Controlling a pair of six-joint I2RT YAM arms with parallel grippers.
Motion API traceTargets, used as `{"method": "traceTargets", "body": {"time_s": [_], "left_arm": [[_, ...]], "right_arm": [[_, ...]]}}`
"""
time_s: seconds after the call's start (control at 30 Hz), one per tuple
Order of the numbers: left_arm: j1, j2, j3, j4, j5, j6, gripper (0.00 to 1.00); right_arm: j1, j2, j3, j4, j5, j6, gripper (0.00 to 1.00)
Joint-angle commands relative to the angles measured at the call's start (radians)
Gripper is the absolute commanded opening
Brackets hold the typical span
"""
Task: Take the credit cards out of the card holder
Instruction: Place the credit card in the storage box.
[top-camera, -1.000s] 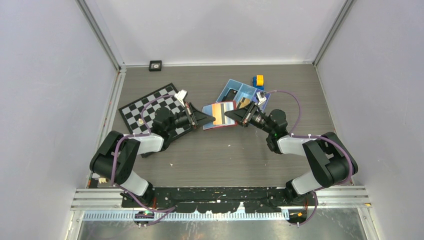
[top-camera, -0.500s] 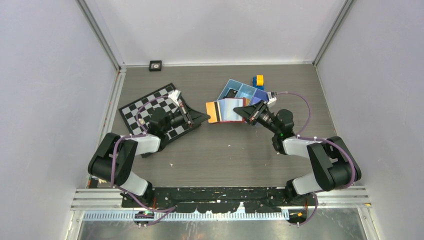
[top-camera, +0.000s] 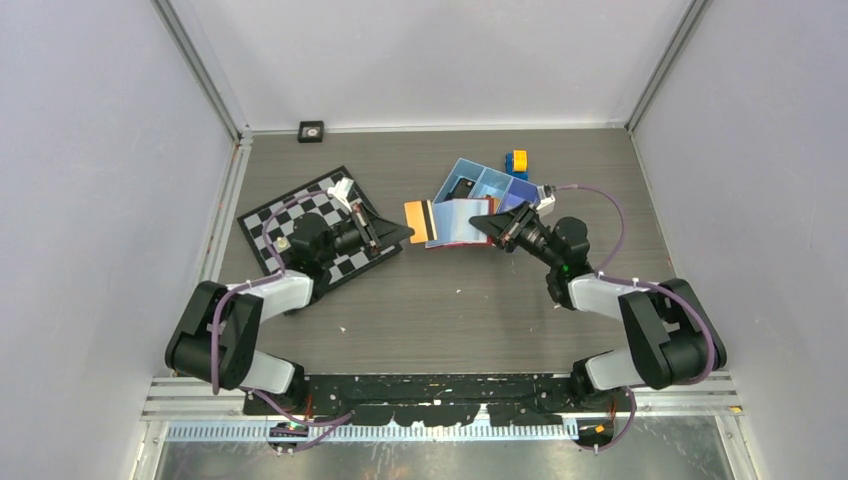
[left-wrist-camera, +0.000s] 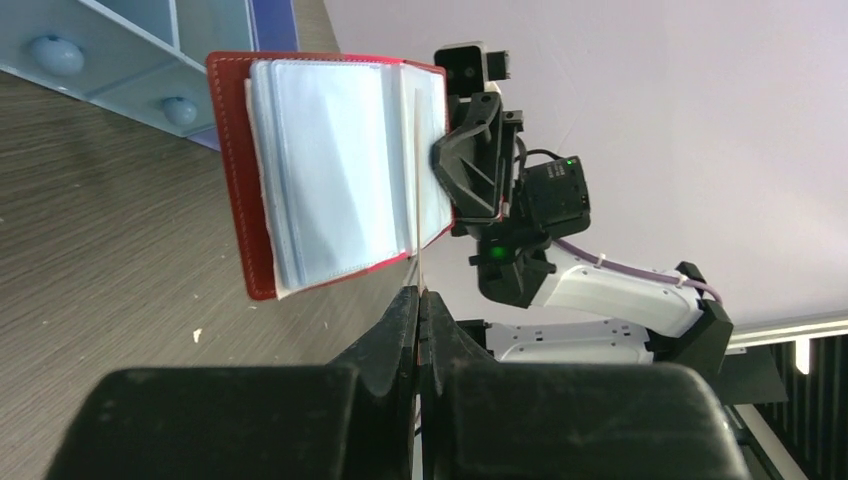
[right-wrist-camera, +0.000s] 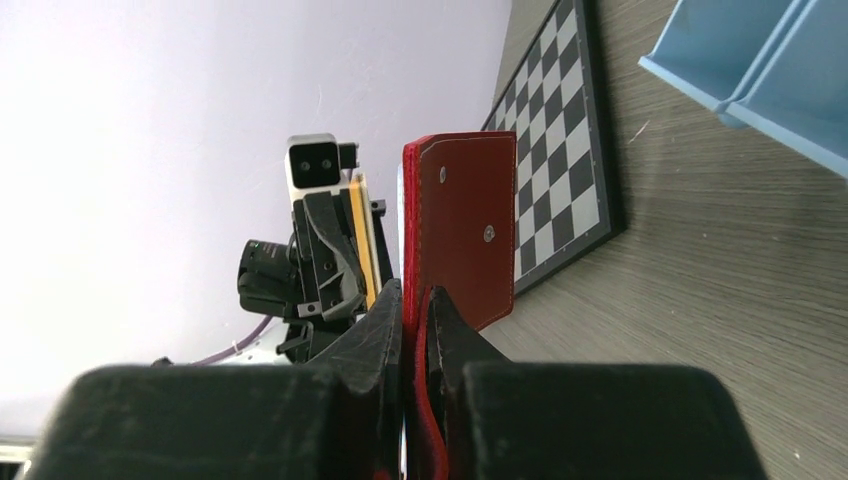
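Observation:
The red card holder (top-camera: 462, 222) hangs open above the table, pale blue pockets facing up. My right gripper (top-camera: 480, 227) is shut on its right edge; in the right wrist view the red cover (right-wrist-camera: 465, 225) stands between the jaws (right-wrist-camera: 415, 298). My left gripper (top-camera: 407, 232) is shut on an orange-gold credit card (top-camera: 417, 221) with a dark stripe. The card sticks out to the holder's left, its far end level with the holder's edge. From the left wrist the card (left-wrist-camera: 419, 180) shows edge-on, running from my left gripper (left-wrist-camera: 420, 296) across the holder (left-wrist-camera: 330, 170).
A checkerboard mat (top-camera: 300, 215) lies under the left arm. A blue three-compartment tray (top-camera: 480, 185) sits behind the holder, with a yellow and blue block (top-camera: 517, 162) beyond it. A small black object (top-camera: 311, 131) rests at the back wall.
My left gripper has drawn back to the left with the orange card, which has slid out from over the holder. The right gripper and holder shifted slightly right and back.

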Motion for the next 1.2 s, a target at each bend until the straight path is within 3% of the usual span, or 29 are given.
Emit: {"method": "traceTargets", "body": {"time_s": [0.0, 0.1, 0.2, 0.3, 0.47, 0.57, 0.93, 1.17], "left_arm": [[0.002, -0.077, 0.028, -0.147, -0.028, 0.124, 0.0], [-0.042, -0.096, 0.133, -0.451, -0.096, 0.297, 0.0], [-0.126, -0.063, 0.28, -0.729, -0.187, 0.471, 0.0], [-0.172, -0.001, 0.405, -0.863, -0.243, 0.561, 0.0], [-0.232, 0.169, 0.665, -1.111, -0.301, 0.679, 0.0], [-0.259, 0.292, 0.827, -1.231, -0.323, 0.741, 0.0], [-0.274, 0.641, 1.278, -1.432, -0.311, 0.802, 0.0], [-0.277, 0.782, 1.46, -1.472, -0.267, 0.774, 0.0]], "right_arm": [[-0.042, -0.113, 0.004, -0.092, 0.046, -0.057, 0.01], [-0.096, -0.234, 0.005, -0.249, 0.074, -0.102, 0.0], [-0.142, -0.409, 0.044, -0.534, 0.151, -0.202, 0.0], [-0.157, -0.622, 0.097, -0.869, 0.334, -0.33, 0.0], [-0.156, -0.815, 0.144, -1.069, 0.514, -0.429, 0.0], [-0.156, -0.85, 0.155, -1.096, 0.528, -0.442, 0.0], [-0.157, -0.834, 0.142, -1.062, 0.498, -0.441, 0.01], [-0.155, -0.829, 0.14, -1.05, 0.481, -0.435, 0.0]]}}
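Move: The orange credit card is already pinched in the left gripper; the storage box's middle compartment, its goal, lies about 18 cm ahead, 19 cm right and 16 cm below. Of that compartment, the dark-card compartment is some 7 cm left and 3 cm farther out, the purple one 7 cm right and 2 cm nearer. The open card holder is 10 cm right of the left hand, 3 cm ahead, level. From the right hand the middle compartment is 15 cm ahead, 5 cm right and 15 cm below. Keep the card pinched and swing the left gripper right and forward towards the middle compartment, about 18 cm across, first dipping and rising slightly, then sinking to 7 cm lower while the fingers tip down some 45 degrees. Meanwhile carry the gripped card holder 14 cm right with the right gripper, lifting 9 cm before settling back by about 3, and turning clockwise. ##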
